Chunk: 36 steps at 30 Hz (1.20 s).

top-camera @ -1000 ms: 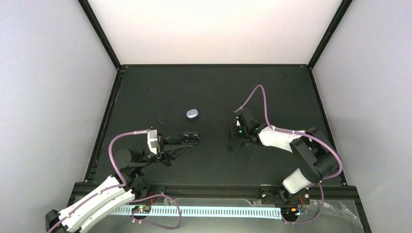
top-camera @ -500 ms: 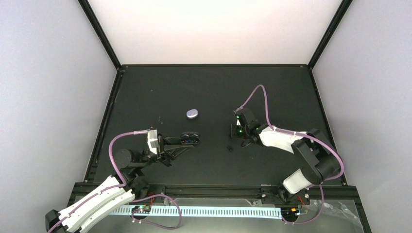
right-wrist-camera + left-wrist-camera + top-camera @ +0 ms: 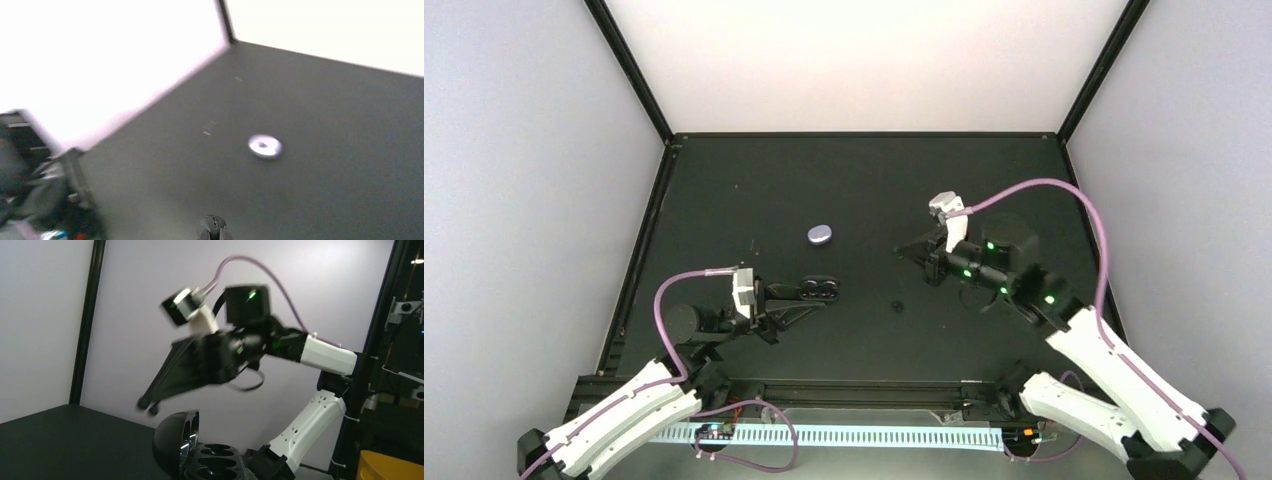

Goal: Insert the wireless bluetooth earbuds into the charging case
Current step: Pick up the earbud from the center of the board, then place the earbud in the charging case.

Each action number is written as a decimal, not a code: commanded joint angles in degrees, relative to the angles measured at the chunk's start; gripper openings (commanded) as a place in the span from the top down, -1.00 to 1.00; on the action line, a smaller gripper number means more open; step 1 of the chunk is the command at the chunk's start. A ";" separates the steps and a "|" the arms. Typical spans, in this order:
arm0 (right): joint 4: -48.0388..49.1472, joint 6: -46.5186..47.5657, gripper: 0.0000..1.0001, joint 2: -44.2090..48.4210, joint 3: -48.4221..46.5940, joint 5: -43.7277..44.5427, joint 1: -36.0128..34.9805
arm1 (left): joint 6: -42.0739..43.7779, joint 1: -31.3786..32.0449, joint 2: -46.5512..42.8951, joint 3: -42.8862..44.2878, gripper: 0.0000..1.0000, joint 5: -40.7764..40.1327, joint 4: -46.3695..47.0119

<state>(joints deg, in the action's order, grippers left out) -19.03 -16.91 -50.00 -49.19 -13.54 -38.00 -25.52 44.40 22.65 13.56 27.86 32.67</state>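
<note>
My left gripper [image 3: 809, 296] is shut on the base of the open black charging case [image 3: 818, 290]. In the left wrist view the case [image 3: 210, 462] stands with its lid up and its moulded wells show dark. My right gripper [image 3: 903, 252] is raised above the table, right of the case, jaws closed on a small black earbud [image 3: 212, 223]. It also shows in the left wrist view [image 3: 148, 406], hovering above and behind the lid. Another small black earbud [image 3: 896, 305] lies on the mat below it. No pinkish-purple buds show.
A closed lavender oval case [image 3: 821, 235] lies on the black mat [image 3: 754, 190] behind the open case, and shows blurred in the right wrist view [image 3: 265, 145]. Pale walls and black frame posts [image 3: 629, 70] surround the mat.
My right arm has lifted off the table and risen, its wrist turning, with the fingertips moving up and away from the mat. The left gripper and the open case have stayed put.
</note>
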 commanded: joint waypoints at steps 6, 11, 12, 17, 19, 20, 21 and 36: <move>-24.88 17.05 0.98 -0.27 -20.71 2.46 -23.81 | -1.56 0.60 2.82 1.91 0.97 5.92 7.27; -25.55 18.60 0.98 -3.51 -27.32 3.35 -29.62 | -2.81 0.71 3.85 2.25 0.97 8.47 8.44; -25.94 19.03 0.98 -4.38 -28.39 3.79 -30.48 | -3.07 0.69 3.88 2.30 0.97 8.86 8.50; -26.22 20.80 0.98 -8.70 -31.46 6.57 -34.15 | -3.60 0.69 3.55 2.35 0.97 10.11 8.05; -25.27 21.04 0.98 -9.78 -31.81 6.93 -35.01 | -3.68 0.73 3.25 2.40 0.97 10.43 7.82; -24.63 20.99 0.98 -10.11 -31.84 7.30 -35.28 | -3.70 0.73 3.17 2.43 0.97 10.50 7.81; -23.99 21.01 0.98 -10.59 -31.78 7.56 -35.52 | -3.71 0.71 3.12 2.37 0.97 10.62 7.70; -19.86 20.66 0.98 -14.46 -31.63 8.60 -36.62 | -3.88 0.77 2.92 2.52 0.97 11.99 7.49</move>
<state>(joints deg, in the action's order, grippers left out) -40.93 3.16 -64.07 -79.70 -6.00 -73.97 -28.80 44.75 26.24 13.78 38.54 38.24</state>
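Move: The open black charging case, still held by the left hand, is about 11 cm back from the right hand, some 15 cm to its left and 4 cm above. The right hand already grips the earbud, which lies 11 cm ahead of the left hand, 15 cm to its right and 3 cm lower. The second earbud is on the board almost straight below the right hand, about 26 cm down; the lavender case lies roughly 22 cm ahead, 21 cm left, equally low. The earbud, kept pinched in the shut right fingers, is swept quickly back about 15 cm and up 10 cm towards the open case, the wrist turning some 35 degrees counter-clockwise until the fingers point left; it then eases farther left, 11 cm in all, sinking 2 cm. Meanwhile the left hand draws the case back 3 cm, turning it about 10 degrees clockwise. ##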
